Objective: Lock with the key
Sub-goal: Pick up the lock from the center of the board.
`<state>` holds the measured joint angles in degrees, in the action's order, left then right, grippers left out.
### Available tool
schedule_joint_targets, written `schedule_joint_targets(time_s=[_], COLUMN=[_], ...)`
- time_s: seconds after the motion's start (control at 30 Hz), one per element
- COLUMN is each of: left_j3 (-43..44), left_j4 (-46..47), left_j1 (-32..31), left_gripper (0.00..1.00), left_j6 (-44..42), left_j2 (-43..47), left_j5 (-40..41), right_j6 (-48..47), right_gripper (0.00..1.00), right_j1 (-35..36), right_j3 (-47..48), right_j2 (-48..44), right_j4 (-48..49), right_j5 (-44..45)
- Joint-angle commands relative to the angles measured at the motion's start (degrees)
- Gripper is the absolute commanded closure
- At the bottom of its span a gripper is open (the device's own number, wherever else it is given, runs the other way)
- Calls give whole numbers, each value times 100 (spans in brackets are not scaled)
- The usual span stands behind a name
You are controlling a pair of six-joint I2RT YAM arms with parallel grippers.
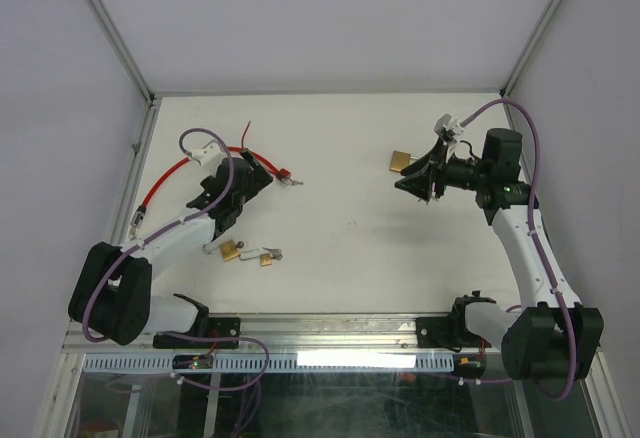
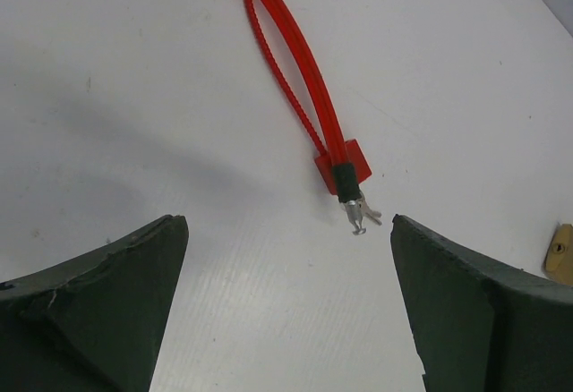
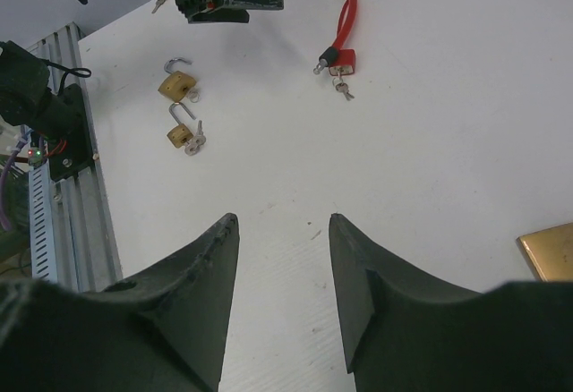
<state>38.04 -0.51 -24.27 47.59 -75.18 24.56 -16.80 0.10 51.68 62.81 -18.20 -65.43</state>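
A red cable lock (image 1: 180,168) lies at the back left, its red head (image 2: 345,164) carrying small silver keys (image 2: 361,213). My left gripper (image 2: 288,231) is open just short of those keys, with nothing between its fingers; in the top view it (image 1: 265,173) points at the lock head (image 1: 286,174). Two small brass padlocks (image 1: 230,250) (image 1: 268,256) lie nearer the front, shackles pointing left, one with a key (image 3: 194,141) in it. My right gripper (image 3: 282,222) is open and empty above bare table, beside a larger brass padlock (image 1: 402,161).
The white table is walled on the left, back and right, with an aluminium rail (image 1: 330,328) along the near edge. The red cable loops toward the left wall. A corner of the larger brass padlock (image 3: 548,249) shows at the right wrist view's edge.
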Motion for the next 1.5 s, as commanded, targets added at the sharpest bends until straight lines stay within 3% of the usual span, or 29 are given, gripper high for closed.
schedule_joint_targets(time_s=[0.0,0.13,0.23,0.5,0.6,0.73,0.8,0.87,1.13,1.47], left_j3=[540,847,1210,2679,3026,3249,3132,2916,3274,3335], left_j4=[-380,-557,-606,-910,-1016,-822,-482,-155,-402,-734], left_j1=[37,92,324,556,564,565,564,560,656,647], left_gripper=[1,1,2,23,26,24,22,22,43,42], left_j6=[189,175,117,-709,-926,-1596,-2291,-2672,-2309,-1687], left_j2=[-109,-360,-810,-2169,-2525,-2826,-2826,-2727,-3257,-3460], left_j5=[887,1286,1078,293,11,-860,-1659,-1907,-1695,-781], right_j6=[1,3,7,-74,-187,-218,-229,-251,-279,-305], right_gripper=[53,53,53,53,53,53,53,53,53,53], right_j1=[9,25,53,116,165,183,180,175,182,179], right_j3=[34,19,24,55,97,85,81,80,60,60], right_j2=[-58,-58,-53,-17,56,128,159,170,194,223], right_j4=[229,230,235,200,91,70,51,40,39,13], right_j5=[-75,-73,-82,-19,42,44,55,67,66,84])
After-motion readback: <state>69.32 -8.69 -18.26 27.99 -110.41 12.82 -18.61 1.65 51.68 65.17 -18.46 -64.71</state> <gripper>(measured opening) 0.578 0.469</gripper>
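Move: The red lock on the cable's end lies about 7 cm ahead of the left hand, 6 cm to its right and 8 cm below. Its keys sit some 3 cm farther right and 2 cm nearer than the lock; the small brass lock lies about 21 cm back from the red lock and 5 cm to its left. From the right hand the red lock is roughly 26 cm left, 13 cm ahead and 23 cm down. Left hand reaches about 10 cm forward, swings right, sinks over the red cable near its lock, fingers narrowing. ##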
